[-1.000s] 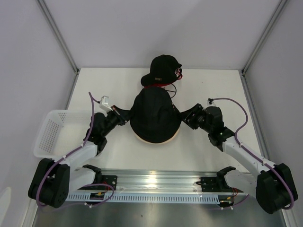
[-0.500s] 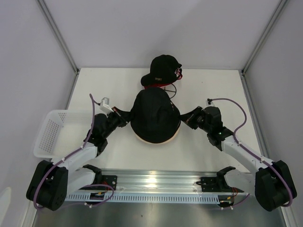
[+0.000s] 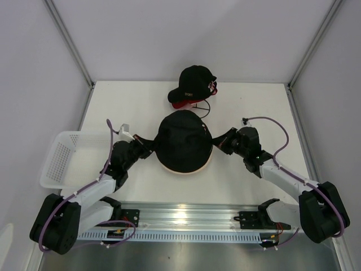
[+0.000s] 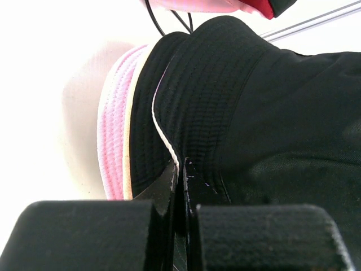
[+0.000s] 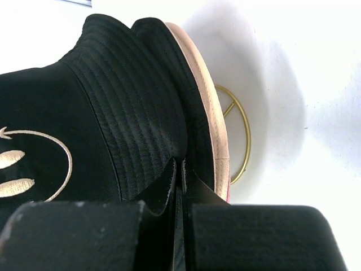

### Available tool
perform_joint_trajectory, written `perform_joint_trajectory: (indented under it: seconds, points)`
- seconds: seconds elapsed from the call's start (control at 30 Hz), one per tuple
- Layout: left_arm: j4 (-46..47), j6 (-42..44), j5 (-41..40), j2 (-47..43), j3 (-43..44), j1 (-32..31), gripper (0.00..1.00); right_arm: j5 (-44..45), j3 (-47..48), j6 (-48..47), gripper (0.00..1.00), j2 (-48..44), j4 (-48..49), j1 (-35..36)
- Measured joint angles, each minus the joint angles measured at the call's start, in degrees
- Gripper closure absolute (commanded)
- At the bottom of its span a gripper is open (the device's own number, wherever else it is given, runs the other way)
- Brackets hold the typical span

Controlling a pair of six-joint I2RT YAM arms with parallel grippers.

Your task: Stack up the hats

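Note:
The black bucket hat lies on top of the pile at the table's middle. Under it show the pink hat's brim and the beige hat's brim, whose pale edge peeks out at the front. My left gripper is shut on the black hat's left brim; in the left wrist view its fingers pinch the fabric. My right gripper is shut on the right brim, seen close in the right wrist view.
A black baseball cap with red under its visor sits behind the pile, with a thin black wire hoop beside it. A gold wire hoop shows under the pile's right side. A white mesh basket stands at the left.
My right gripper has moved in to the black hat's right brim and shut on it. The left gripper has stayed shut on the left brim, and its arm has shifted slightly.

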Motion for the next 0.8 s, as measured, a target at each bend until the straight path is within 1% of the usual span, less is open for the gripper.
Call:
perform_joint_trajectory:
  seconds: [0.17, 0.2, 0.3, 0.33, 0.4, 0.43, 0.47, 0.5, 0.53, 0.57, 0.6, 0.63, 0.67, 0.7, 0.73, 0.8]
  points:
    - [0.2, 0.9, -0.1, -0.6, -0.3, -0.3, 0.98, -0.3, 0.4, -1.0, 1.00, 1.6, 0.7, 0.1]
    - [0.2, 1.1, -0.1, -0.7, -0.3, -0.3, 0.97, -0.4, 0.7, -1.3, 1.00, 1.9, 0.6, 0.1]
    - [-2.5, 2.4, -0.3, -2.2, 0.3, -0.5, 0.88, -0.6, 2.5, -3.3, 1.00, 2.4, -1.3, 0.1]
    - [-4.3, 2.9, -0.5, -2.8, 0.8, -0.5, 0.79, -0.5, 3.4, -4.4, 0.94, 2.4, -2.5, 0.1]
    - [-9.9, 4.7, -1.5, -4.3, 2.8, -0.6, 0.71, 0.1, 5.2, -6.8, 0.79, 2.4, -5.4, 0.1]
    - [-13.4, 5.7, -2.1, -5.2, 3.9, -0.6, 0.61, 0.7, 6.1, -8.1, 0.61, 2.4, -7.1, 0.1]
    - [-16.3, 6.8, -3.0, -6.3, 4.8, -0.6, 0.57, 1.4, 6.8, -9.0, 0.49, 2.3, -8.8, 0.0]
    - [-19.6, 7.7, -3.8, -7.6, 5.6, -0.6, 0.52, 2.1, 7.3, -10.1, 0.40, 2.1, -10.4, 0.0]
    - [-22.5, 8.2, -4.8, -8.7, 6.3, -0.6, 0.43, 2.9, 7.8, -11.4, 0.26, 1.7, -12.3, -0.2]
    - [-25.8, 9.1, -6.0, -10.3, 7.1, -0.6, 0.37, 3.5, 8.5, -12.3, 0.19, 1.3, -14.6, -0.5]
    - [-29.1, 9.8, -7.3, -11.8, 8.0, -0.7, 0.29, 4.3, 9.3, -13.5, 0.13, 0.8, -17.1, -0.9]
    - [-32.2, 10.5, -8.7, -13.2, 9.0, -0.7, 0.16, 4.8, 10.2, -14.6, 0.01, 0.3, -19.1, -1.5]
    - [-34.9, 11.0, -10.1, -14.5, 10.1, -0.7, 0.12, 5.2, 11.3, -15.7, 0.00, -0.2, -21.2, -2.2]
    - [-37.4, 11.6, -11.4, -15.7, 11.3, -0.7, 0.03, 5.5, 12.5, -16.7, 0.00, -0.6, -23.1, -3.0]
    - [-40.2, 12.3, -12.8, -16.9, 12.9, -0.7, 0.00, 5.9, 13.6, -17.7, 0.01, -1.2, -24.4, -3.9]
    - [-44.7, 13.6, -15.3, -18.6, 16.4, -0.7, 0.01, 6.3, 15.1, -19.3, 0.01, -2.8, -26.6, -6.0]
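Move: Pinched by the edges of its brim between the two hands, the black bucket hat sits on the bucket-hat stack, its middle about 12 cm to the left hand's right and 1 cm ahead. From the right hand it lies some 12 cm left, level fore and aft. The stacked ball caps stand about 21 cm farther out than the bucket hat and 4 cm right of it; the white basket is roughly 27 cm left and 4 cm back of the left hand. Holding nearly still at first, both hands then open their fingers wide, let go of the black hat's brim and draw away from it to either side. The left hand goes about 6 cm left, rising and easing slightly back; the right goes about as far right and rises around 3 cm. Each rolls its outer side up some 20 degrees, with most of the lift coming last. ##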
